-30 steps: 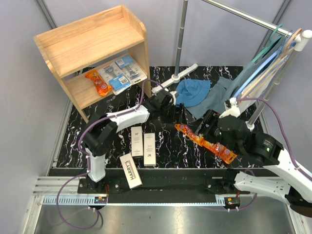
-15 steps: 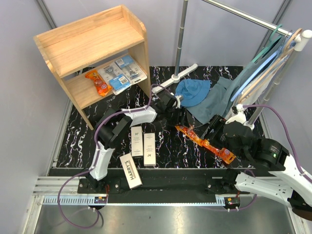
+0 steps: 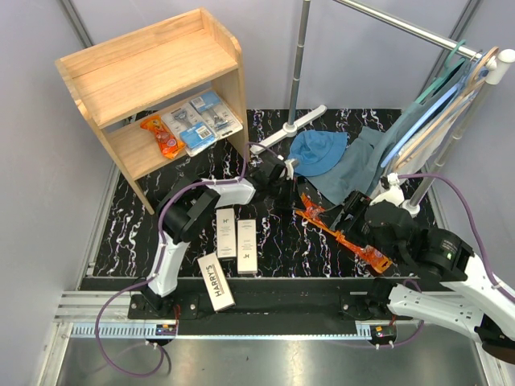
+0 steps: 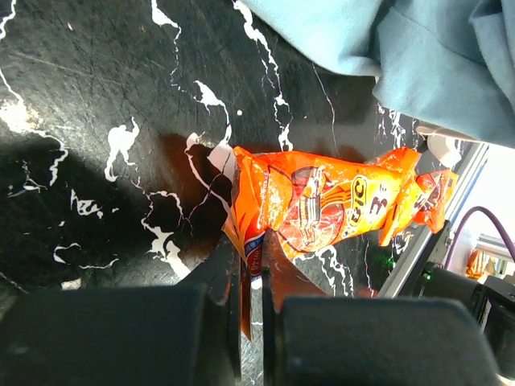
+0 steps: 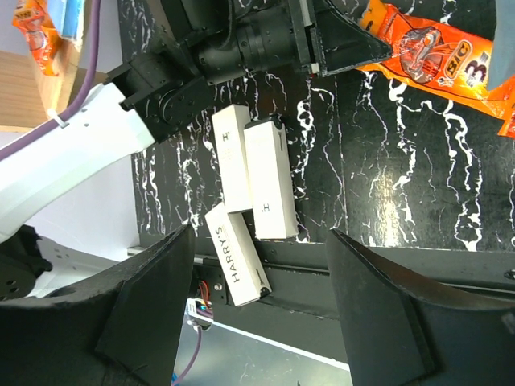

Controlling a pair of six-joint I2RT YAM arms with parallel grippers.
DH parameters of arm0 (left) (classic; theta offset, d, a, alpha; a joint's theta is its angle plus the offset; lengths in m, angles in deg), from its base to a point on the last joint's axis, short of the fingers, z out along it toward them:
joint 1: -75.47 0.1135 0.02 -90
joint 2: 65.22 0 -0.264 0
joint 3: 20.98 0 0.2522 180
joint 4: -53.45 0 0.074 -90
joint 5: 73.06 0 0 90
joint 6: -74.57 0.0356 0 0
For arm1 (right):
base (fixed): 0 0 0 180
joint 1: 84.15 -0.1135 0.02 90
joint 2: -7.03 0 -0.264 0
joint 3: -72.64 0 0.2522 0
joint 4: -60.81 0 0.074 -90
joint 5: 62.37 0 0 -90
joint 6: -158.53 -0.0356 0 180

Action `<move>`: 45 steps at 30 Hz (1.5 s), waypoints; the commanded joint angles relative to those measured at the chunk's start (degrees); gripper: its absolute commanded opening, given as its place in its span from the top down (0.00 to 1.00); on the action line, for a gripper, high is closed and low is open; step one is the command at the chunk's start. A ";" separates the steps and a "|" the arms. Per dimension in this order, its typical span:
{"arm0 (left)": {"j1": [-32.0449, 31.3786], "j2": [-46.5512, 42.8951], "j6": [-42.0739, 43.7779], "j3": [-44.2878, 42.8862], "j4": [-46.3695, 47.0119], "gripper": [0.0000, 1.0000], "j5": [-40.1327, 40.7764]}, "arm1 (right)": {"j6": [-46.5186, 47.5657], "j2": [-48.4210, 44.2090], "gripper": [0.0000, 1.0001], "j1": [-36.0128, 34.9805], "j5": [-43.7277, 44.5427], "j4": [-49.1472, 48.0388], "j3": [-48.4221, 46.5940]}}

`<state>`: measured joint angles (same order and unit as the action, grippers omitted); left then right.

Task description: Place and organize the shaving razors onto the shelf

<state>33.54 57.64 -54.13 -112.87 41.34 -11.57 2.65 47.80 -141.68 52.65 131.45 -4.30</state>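
A shiny orange razor pack lies slantwise on the black marbled table. My left gripper is shut on that pack's left end, with the foil edge pinched between the jaws. Hovering over the pack's right part, my right gripper stands open with nothing between its fingers. Three white Harry's boxes rest near the front edge. The light-wood shelf stands at the back left; its lower level holds an orange pack and blue blister packs.
Blue cloths are spread behind the orange pack. A metal clothes rack pole rises at the back centre, its white foot on the table. Hangers with garments hang at the right.
My left gripper reached right to the orange pack and went from open to shut on its left end. The pack's end has shifted slightly. The right arm drifted a little.
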 commanded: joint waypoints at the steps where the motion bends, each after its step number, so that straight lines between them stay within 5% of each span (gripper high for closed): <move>1: 0.62 -0.96 1.08 1.92 1.08 1.00 0.12 | -0.91 -0.17 0.25 -0.03 2.23 -1.69 1.04; 24: 5.10 -25.03 8.81 11.23 -7.54 1.00 0.66 | 0.32 2.64 0.23 -0.03 -1.46 -7.75 1.74; 35: 9.50 -46.83 6.80 21.78 -11.32 1.00 -0.40 | 1.11 5.89 0.23 -0.03 -6.64 -14.86 3.50; 45: 14.07 -59.75 6.09 21.53 -19.14 1.00 -4.27 | 2.78 9.06 0.22 -0.03 -11.74 -22.07 5.61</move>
<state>46.69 0.97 -48.01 -90.34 24.91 -12.12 3.91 56.72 -141.68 42.96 114.90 0.40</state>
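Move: The left fingers are already shut on the near-left end of an orange razor bag. The open right gripper, where the bag seems headed, is roughly 16 cm back, 12 cm right and 25 cm above the left hand. From the right hand, the bag's middle is some 8 cm ahead, 3 cm left and 26 cm below. At that depth, the second orange bag is level and 10 cm right; the nearest white box is 3 cm ahead, 25 cm left. Keeping its pinch, the left arm lifts the bag about 20 cm, swinging left; the open right hand follows left. ##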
